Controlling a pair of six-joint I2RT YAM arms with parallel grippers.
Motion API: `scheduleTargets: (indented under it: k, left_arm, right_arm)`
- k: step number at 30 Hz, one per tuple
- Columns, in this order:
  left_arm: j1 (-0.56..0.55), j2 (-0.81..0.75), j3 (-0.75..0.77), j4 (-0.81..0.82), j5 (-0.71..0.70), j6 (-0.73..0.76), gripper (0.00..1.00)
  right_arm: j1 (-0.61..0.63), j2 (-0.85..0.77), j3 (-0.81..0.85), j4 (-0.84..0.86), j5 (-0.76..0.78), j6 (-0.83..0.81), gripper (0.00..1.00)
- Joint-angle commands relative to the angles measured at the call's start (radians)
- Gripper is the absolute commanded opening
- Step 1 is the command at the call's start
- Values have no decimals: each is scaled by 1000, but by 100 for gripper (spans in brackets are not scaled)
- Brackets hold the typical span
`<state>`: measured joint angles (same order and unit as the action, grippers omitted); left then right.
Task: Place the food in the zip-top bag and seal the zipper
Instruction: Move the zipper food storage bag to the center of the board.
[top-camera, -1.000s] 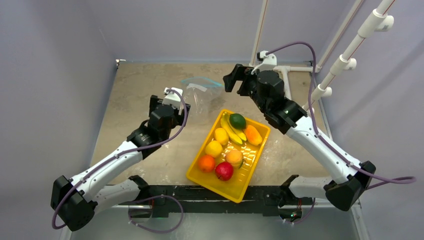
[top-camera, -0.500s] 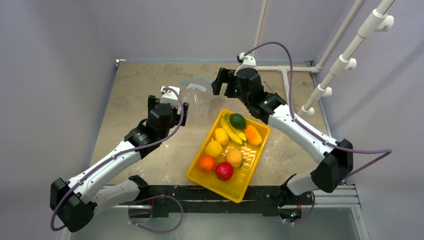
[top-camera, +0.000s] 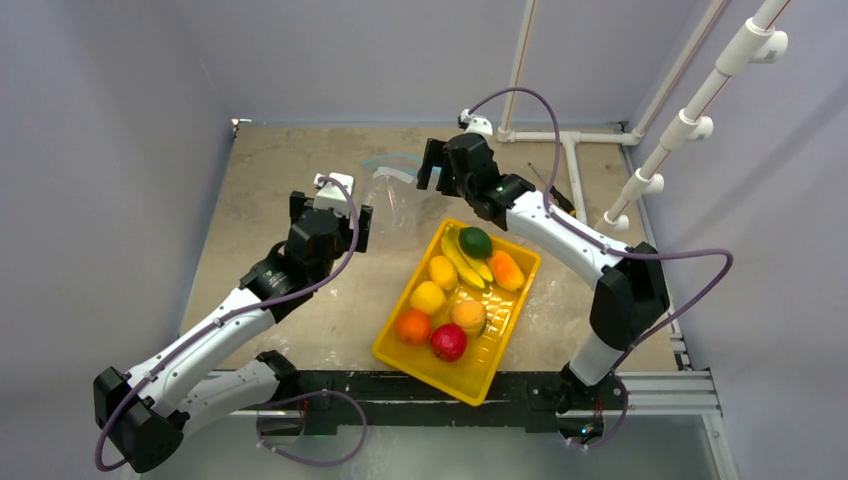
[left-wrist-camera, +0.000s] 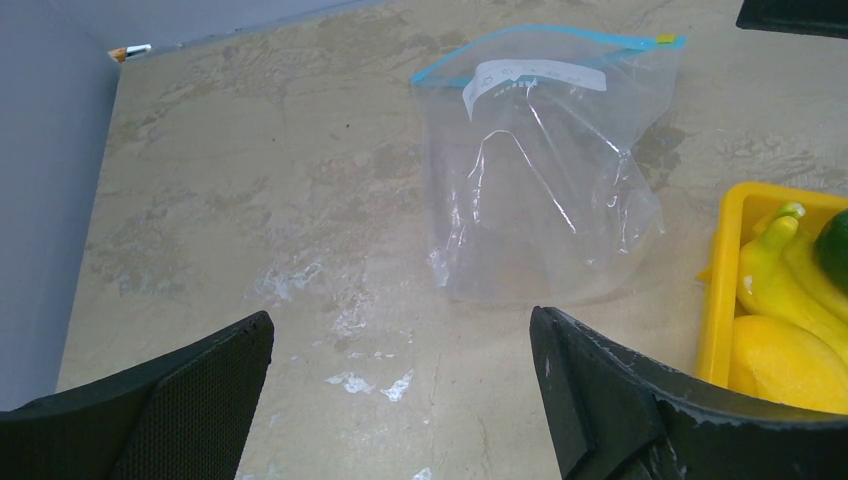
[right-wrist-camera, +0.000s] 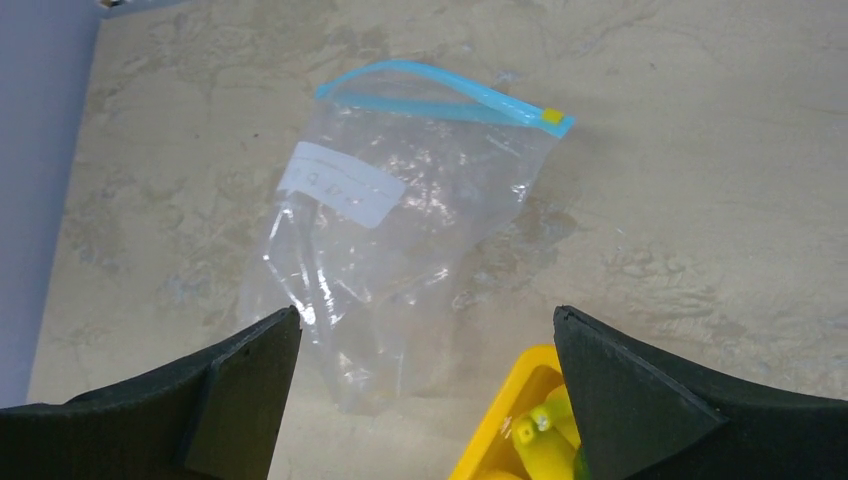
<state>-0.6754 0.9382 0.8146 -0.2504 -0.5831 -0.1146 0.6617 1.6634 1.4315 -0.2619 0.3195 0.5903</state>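
The food lies in a yellow tray: bananas, an avocado, a mango, lemons, an orange, a peach and an apple. The clear zip-top bag lies flat and empty behind the tray, its teal zipper at the far edge. My left gripper hovers open just left of the bag. My right gripper hovers open over the bag's right side, near the zipper. Neither gripper touches anything.
White pipes lie along the table's back right corner and rise at the right. Grey walls close in the left and back. The tray's corner with bananas sits right of my left gripper.
My right arm has come down and shifted a little left to the bag's right side. The left arm has drifted slightly left. Both grippers stay open.
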Motion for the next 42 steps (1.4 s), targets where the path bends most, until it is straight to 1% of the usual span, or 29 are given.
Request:
scheduleTargets:
  k: [1, 5, 14, 21, 24, 30, 36, 42]
  left_arm:
    - [-3, -5, 6, 17, 3, 2, 98]
    - [-3, -6, 4, 19, 2, 6, 98]
    - [-3, -4, 2, 15, -10, 11, 97]
    - [-3, 0, 0, 16, -12, 16, 97]
    - [-3, 3, -1, 17, -11, 16, 97]
    - [-4, 9, -2, 19, -9, 24, 97]
    - [-4, 11, 0, 22, -11, 30, 97]
    - [-4, 5, -1, 21, -13, 33, 97]
  right_arm:
    - [-68, 19, 55, 41, -15, 22, 99]
    - [-118, 73, 84, 64, -66, 14, 98]
    - [-196, 201, 180, 87, -96, -40, 91]
    - [-220, 302, 231, 105, -137, -42, 86]
    - [-240, 345, 253, 114, -180, -44, 84]
    - [-258, 422, 306, 120, -267, -59, 77]
    - [-277, 482, 344, 119, -318, -66, 70]
    - [-288, 525, 353, 130, -369, -70, 65]
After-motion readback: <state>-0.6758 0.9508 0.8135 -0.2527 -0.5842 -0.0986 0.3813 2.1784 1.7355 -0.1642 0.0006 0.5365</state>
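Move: The zip-top bag's yellow slider end lies ahead of the right hand, about 17 cm out, 3 cm to its right and some 19 cm below. From the same hand, the bag's middle is roughly 9 cm ahead and 9 cm left, and the avocado about 6 cm back and 8 cm right. The fruit tray's middle is some 21 cm back and 3 cm right. From the left hand the slider end is about 29 cm ahead and 23 cm right, far below. Heading for the slider end of the zipper, the right hand travels about 14 cm forward, at first also swinging some 5 cm right with only a slight sink. It then drops more steeply, going down about 12 cm in all, while the fingers tip down roughly 10 degrees and draw in from wide open to about two-thirds. It ends still above the slider, touching nothing. ##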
